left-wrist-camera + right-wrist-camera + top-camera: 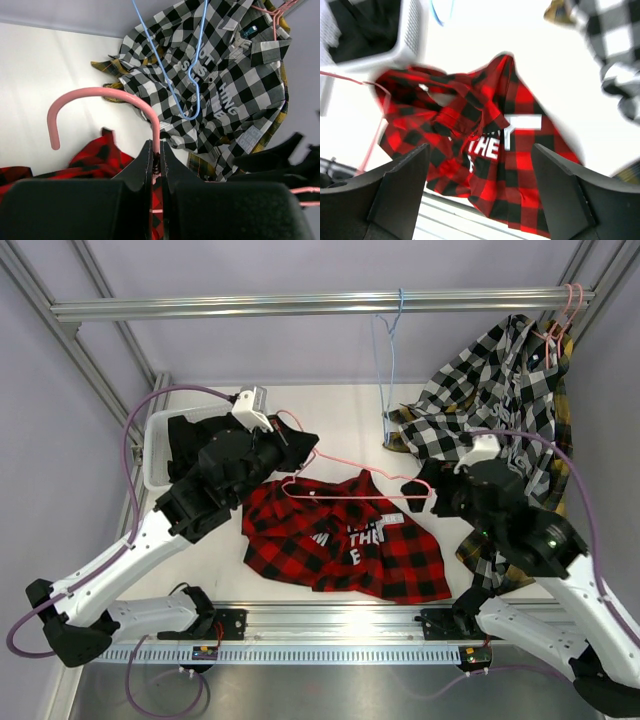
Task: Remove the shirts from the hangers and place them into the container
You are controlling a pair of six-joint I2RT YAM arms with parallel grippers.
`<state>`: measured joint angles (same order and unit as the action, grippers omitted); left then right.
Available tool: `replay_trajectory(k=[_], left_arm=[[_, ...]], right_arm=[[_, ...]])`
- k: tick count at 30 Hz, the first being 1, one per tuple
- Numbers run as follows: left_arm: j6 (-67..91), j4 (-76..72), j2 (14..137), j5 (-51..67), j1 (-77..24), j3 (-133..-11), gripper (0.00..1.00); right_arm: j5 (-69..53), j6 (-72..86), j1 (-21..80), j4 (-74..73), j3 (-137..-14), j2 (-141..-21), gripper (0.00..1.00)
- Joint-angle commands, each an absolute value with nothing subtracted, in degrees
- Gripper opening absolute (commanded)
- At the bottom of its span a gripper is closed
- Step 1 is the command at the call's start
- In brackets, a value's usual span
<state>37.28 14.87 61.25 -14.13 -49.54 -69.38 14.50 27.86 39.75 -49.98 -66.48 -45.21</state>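
Observation:
The red-and-black plaid shirt (345,540) (485,130) with white lettering lies spread on the table, off its hanger. Above it a pink hanger (355,490) (100,97) is held by its neck in my left gripper (298,448) (156,147), which is shut on it. My right gripper (442,502) (480,170) hovers open over the red shirt, nothing between its fingers. The white container (153,455) (410,40) at far left holds a black shirt (185,440). A black-and-white check shirt (490,390) (225,85) hangs at the right over a yellow plaid one (565,405).
A bare blue hanger (390,360) (187,75) dangles from the overhead rail (300,305). Two other pink hangers carry the shirts at the rail's right end. Frame posts rise at both sides.

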Motion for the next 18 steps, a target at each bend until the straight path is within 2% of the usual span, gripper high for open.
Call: replay_trajectory(k=[1, 10, 18], left_arm=[[35.51, 8.79, 60.99, -14.33, -49.48, -70.31, 0.0], [24.01, 13.0, 68.19, -9.67, -49.48, -80.32, 0.0], [14.95, 19.33, 72.68, -9.4, -49.48, -87.97, 0.0]], right_arm=[[20.38, 24.0, 39.99, -55.97, -73.73, -43.16, 0.91], [18.73, 14.6, 39.99, -64.07, -89.81, -43.77, 0.93], [4.15, 2.38, 40.08, -66.89, -100.81, -55.44, 0.93]])
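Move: The pink hanger, empty and pinched near its hook in the left hand, is headed for the rail, whose nearest stretch is about 20 cm straight ahead and 15 cm higher. The blue hanger hangs some 20 cm ahead and 15 cm right of the left hand, about level with it; the red plaid shirt lies 8 cm back, 4 cm right and 36 cm below. From the open right hand, the pink hanger's middle is roughly 12 cm left, 2 cm ahead and 4 cm up. The pink hanger stays pinched by its neck as the left hand lifts it about 5 cm in all, up, rightward and forward towards the rail, rolling its left side up and tipping the fingers upward. The right hand, fingers still wide open, climbs some 14 cm away from the shirt, drawing back and swinging right, then slightly left again, its fingertips tipping up. ##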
